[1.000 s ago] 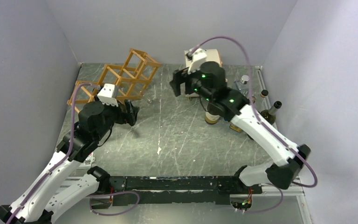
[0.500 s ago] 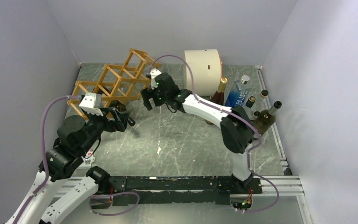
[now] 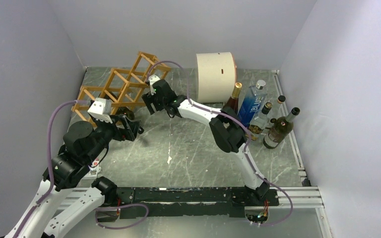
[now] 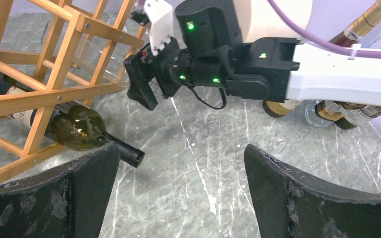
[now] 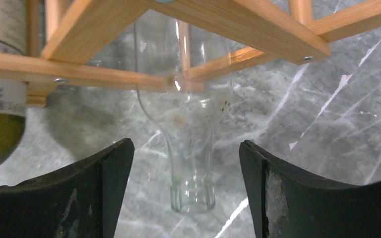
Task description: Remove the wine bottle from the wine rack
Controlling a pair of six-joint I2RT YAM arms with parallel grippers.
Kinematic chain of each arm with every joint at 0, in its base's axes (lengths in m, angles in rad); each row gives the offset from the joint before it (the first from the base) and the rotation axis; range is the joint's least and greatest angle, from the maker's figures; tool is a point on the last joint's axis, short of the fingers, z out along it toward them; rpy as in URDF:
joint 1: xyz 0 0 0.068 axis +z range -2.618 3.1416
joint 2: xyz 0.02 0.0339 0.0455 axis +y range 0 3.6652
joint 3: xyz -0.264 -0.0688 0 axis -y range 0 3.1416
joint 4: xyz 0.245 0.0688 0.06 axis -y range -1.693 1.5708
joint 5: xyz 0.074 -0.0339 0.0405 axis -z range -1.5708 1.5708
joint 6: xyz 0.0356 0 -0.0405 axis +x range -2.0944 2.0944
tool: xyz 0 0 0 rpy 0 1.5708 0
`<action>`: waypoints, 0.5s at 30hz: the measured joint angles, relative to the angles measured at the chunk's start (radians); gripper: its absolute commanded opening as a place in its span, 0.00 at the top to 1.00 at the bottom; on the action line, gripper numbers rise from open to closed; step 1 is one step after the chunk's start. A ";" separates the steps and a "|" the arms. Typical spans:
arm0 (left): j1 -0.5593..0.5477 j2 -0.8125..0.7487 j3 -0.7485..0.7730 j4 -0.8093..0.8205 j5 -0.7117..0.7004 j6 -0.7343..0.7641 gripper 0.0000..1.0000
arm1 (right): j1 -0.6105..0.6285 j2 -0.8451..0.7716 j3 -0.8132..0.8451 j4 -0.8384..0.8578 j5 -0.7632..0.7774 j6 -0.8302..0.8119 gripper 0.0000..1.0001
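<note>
The orange-brown wine rack [image 3: 119, 87] stands at the back left. A clear glass wine bottle [image 5: 188, 114] lies in one of its cells, neck pointing out. My right gripper [image 5: 184, 148] is open in front of it, and the neck's mouth shows in the gap between the fingers, touching neither. A dark green wine bottle [image 4: 77, 130] lies in a lower cell, neck sticking out over the table. In front of that bottle my left gripper [image 4: 181, 148] is open and holds nothing. From above, the right gripper [image 3: 149, 104] is at the rack's right end and the left gripper [image 3: 134, 126] is just below it.
A cream drum [image 3: 216, 74] stands at the back. Upright bottles crowd the right side: a brown one [image 3: 233, 99], a blue-labelled clear one [image 3: 252, 101] and a dark green one [image 3: 280, 130]. The right arm stretches across the middle of the table.
The right arm swung left from the drum and standing bottles over to the rack. The left arm shifted a little toward the front, its gripper still open.
</note>
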 measured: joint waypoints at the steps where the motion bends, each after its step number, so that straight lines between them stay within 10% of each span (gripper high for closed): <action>1: 0.000 0.000 0.000 0.000 0.003 0.000 0.01 | 0.000 0.020 0.016 0.001 0.002 -0.003 0.23; 15: 0.000 -0.008 0.001 -0.006 0.011 0.000 0.01 | -0.008 0.143 0.116 -0.012 -0.022 -0.018 0.85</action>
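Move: The clear wine bottle lies in the rack with its neck towards the right hand: its middle is about 8 cm ahead, 8 cm left and 4 cm below, its neck only 1 cm ahead, 1 cm left and 4 cm below. The green bottle's middle lies roughly 14 cm left and 2 cm back, 5 cm below; the rack's centre is some 12 cm left and 7 cm ahead, at hand height. From the left hand, the clear bottle is about 30 cm ahead, 8 cm left and 26 cm below. The clear bottle's neck is what gets gripped: the right hand sinks about 4 cm onto it, edging a centimetre or two forward and left, with the wrist hardly turning. The fingers, wide open at first, close on the way down and pinch the neck from both sides just behind the mouth; the hand then stays low with the grip kept. ##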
